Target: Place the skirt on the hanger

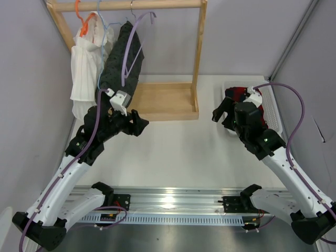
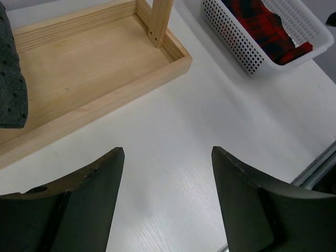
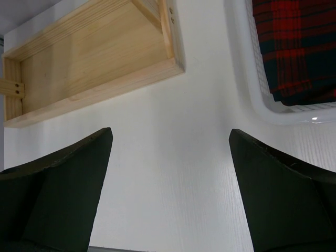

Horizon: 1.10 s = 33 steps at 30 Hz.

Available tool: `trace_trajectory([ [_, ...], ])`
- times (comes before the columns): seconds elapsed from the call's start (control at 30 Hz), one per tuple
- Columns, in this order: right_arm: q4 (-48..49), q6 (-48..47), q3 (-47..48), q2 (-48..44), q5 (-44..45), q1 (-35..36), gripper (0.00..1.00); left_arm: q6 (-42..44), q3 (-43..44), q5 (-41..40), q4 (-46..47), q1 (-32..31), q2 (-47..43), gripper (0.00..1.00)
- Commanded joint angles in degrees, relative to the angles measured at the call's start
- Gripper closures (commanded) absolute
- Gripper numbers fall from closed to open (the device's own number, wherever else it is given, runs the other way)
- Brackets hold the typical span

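Observation:
The red-and-black checked skirt (image 1: 239, 93) lies crumpled in a white perforated basket (image 1: 273, 107) at the table's right; it also shows in the left wrist view (image 2: 262, 26) and the right wrist view (image 3: 299, 47). The lilac hanger (image 1: 137, 27) hangs bare on the wooden rail, in front of a dark dotted garment. My left gripper (image 1: 139, 124) hovers open over bare table near the rack's base (image 2: 168, 150). At the basket's left edge my right gripper (image 1: 222, 115) is open and holds nothing (image 3: 170, 131).
A wooden rack with a tray base (image 1: 163, 100) stands at the back. On its rail hang a white pleated garment (image 1: 84, 73) on an orange hanger (image 1: 84, 21), a pale blue hanger (image 1: 105, 23) and the dark dotted garment (image 1: 122, 58). Grey walls close both sides.

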Motion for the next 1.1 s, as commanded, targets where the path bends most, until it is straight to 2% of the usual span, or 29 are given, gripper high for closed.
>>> trace_trajectory([
  [0.0,0.6,-1.4,2.2,-0.2,2.1,-0.4,0.01,0.6,0.3,1.9,-0.2,-0.3,-1.1,0.26],
  [0.2,-0.5,-2.6,3.9,1.4,-0.9,-3.3,0.01,0.6,0.5,2.4,-1.5,-0.3,-1.1,0.25],
  [0.3,0.8,-3.8,4.3,3.8,-6.1,-8.8,0.01,0.1,0.2,3.1,-1.2,-0.3,-1.1,0.25],
  [0.4,1.4,-3.4,6.7,9.7,-14.5,-20.1,0.01,-0.7,0.1,4.0,-0.5,-0.2,-0.8,0.25],
  [0.43,2.1,-3.1,7.6,13.0,-17.5,-26.4,0.01,-0.9,0.1,4.2,-0.3,-0.3,-0.7,0.25],
  [0.5,3.6,-2.3,8.3,16.3,-21.2,-30.2,0.02,-1.5,-0.1,5.1,0.6,-0.3,-0.9,0.25],
  [0.57,3.9,-1.7,10.0,20.9,-20.1,-34.6,0.02,-1.6,-0.4,5.5,0.8,-0.3,-0.8,0.25],
  [0.7,6.0,0.1,11.0,27.4,-17.8,-37.0,0.04,-1.6,-0.2,6.4,1.1,-0.3,-0.3,0.25],
  [0.87,5.1,-0.2,14.7,34.6,-9.8,-38.7,0.06,-2.2,0.0,7.5,1.1,-0.3,-0.3,0.25],
  [1.07,7.5,-1.6,14.5,39.2,-10.7,-42.9,0.05,-2.5,-0.5,8.4,1.4,-0.3,-0.6,0.24],
])
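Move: For the empty right hand, the red plaid skirt in the white basket lies about 17 cm ahead, 18 cm to the right and some 22 cm below. The basket's middle is roughly 18 cm ahead and 20 cm right, and the right end of the wooden rack's base about 17 cm ahead and 10 cm left, both low on the table. From the left hand the skirt lies some 20 cm ahead, 55 cm right and 23 cm lower. The right hand swings out to its right, some 20 cm, and forward about 13 cm, away from the rack base and over the basket, starting slowly and then sinking about 13 cm on the way down towards the skirt. The wrist turns clockwise about 30 degrees and tips further down by some 20, while the fingers stay wide open above the cloth, holding nothing. ##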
